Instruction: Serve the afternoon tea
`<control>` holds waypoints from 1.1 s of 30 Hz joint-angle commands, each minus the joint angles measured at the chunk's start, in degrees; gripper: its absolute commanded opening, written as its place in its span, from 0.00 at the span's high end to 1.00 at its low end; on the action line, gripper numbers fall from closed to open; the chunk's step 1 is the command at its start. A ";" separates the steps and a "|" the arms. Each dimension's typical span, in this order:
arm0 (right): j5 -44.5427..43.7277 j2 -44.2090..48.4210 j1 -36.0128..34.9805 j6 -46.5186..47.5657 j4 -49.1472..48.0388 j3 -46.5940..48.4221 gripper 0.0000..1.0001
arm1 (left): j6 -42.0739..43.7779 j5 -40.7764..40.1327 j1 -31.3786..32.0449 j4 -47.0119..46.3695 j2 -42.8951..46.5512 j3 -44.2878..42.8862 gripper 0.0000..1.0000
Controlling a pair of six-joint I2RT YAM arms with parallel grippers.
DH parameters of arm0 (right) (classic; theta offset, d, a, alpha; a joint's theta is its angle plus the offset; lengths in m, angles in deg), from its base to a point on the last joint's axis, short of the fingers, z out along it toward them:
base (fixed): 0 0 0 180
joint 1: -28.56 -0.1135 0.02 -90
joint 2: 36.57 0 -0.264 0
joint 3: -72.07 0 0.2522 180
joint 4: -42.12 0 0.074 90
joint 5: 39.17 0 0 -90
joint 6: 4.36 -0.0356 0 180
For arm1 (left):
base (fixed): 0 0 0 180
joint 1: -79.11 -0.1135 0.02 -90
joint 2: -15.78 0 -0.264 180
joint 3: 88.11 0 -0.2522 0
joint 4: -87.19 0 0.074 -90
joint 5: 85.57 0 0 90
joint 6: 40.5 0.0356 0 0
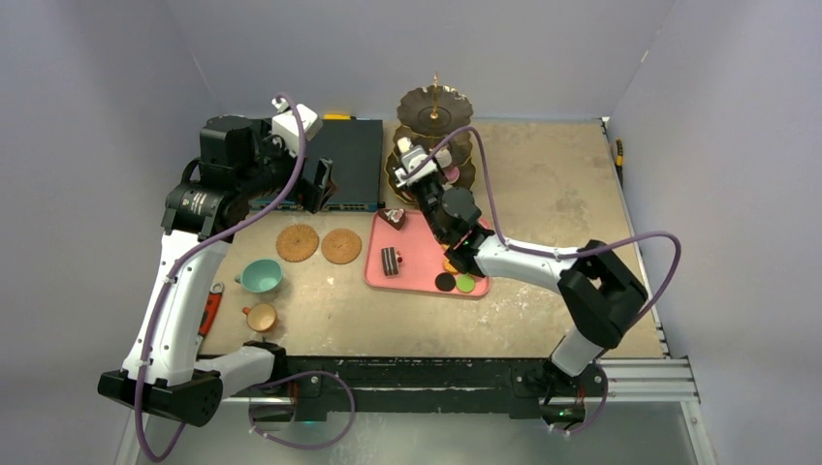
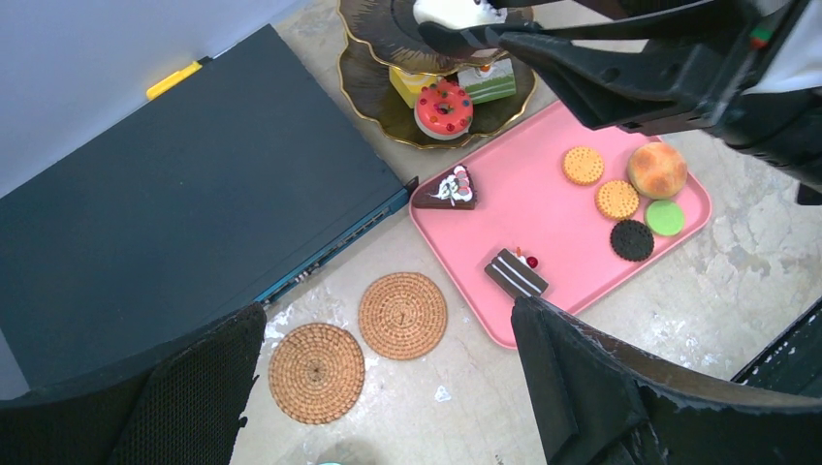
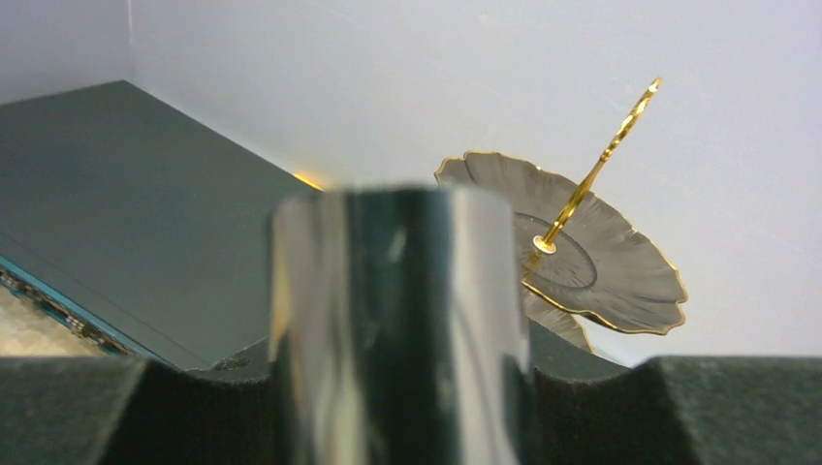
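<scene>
My right gripper (image 1: 419, 170) is shut on a white cake, whose shiny side (image 3: 402, 320) fills the right wrist view. Its fingers hold the white cake (image 2: 448, 10) over the dark three-tier stand (image 1: 433, 107). On the stand's bottom tier (image 2: 378, 97) sit a red donut (image 2: 444, 107), a green cake and a yellow cake. My left gripper (image 2: 388, 315) hangs open high above two woven coasters (image 1: 298, 242) (image 1: 341, 245). The teal cup (image 1: 262, 276) and tan cup (image 1: 261, 317) stand near the left arm.
The pink tray (image 2: 543, 213) carries two chocolate cakes (image 2: 454, 187) (image 2: 516, 272), cookies, a bun (image 2: 657, 170) and a green macaron (image 2: 665, 217). A dark blue box (image 1: 344, 160) lies behind the coasters. A red-handled tool (image 1: 208, 310) lies at the left edge.
</scene>
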 commanded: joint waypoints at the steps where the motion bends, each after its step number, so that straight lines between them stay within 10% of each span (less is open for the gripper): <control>1: 1.60 -2.85 0.51 4.40 -6.24 3.25 0.63 | -0.01 -0.14 -0.21 -0.30 1.09 -1.46 0.01; 19: -0.48 -11.11 2.29 8.32 -12.05 5.29 0.59 | 0.92 -0.86 -0.25 0.17 1.37 -1.13 0.01; 33: 6.70 -6.82 4.19 0.14 -7.52 3.68 0.31 | 1.01 -1.12 -0.22 0.51 1.29 -1.50 0.01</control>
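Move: The white striped donut is already in the right fingers. Its place on the left part of the stand's middle tier lies about 4 cm ahead and 5 cm below that hand, level sideways. The white cupcake on that tier is some 6 cm to the hand's right, 1 cm back and 6 cm below; the red donut, a tier lower, is about 3 cm back, 2 cm right and 19 cm down. From the left hand the place lies roughly 13 cm ahead, 16 cm right, 9 cm below. The white striped donut, still pinched, is carried down about 5 cm and forward some 4.5 cm by the right hand onto the left part of the middle tier, left of the cupcake: first a quick drop, then a slower push farther in and a last short dip. There the fingers open partway to let go of the donut, the hand easing up a touch but not backing out. ##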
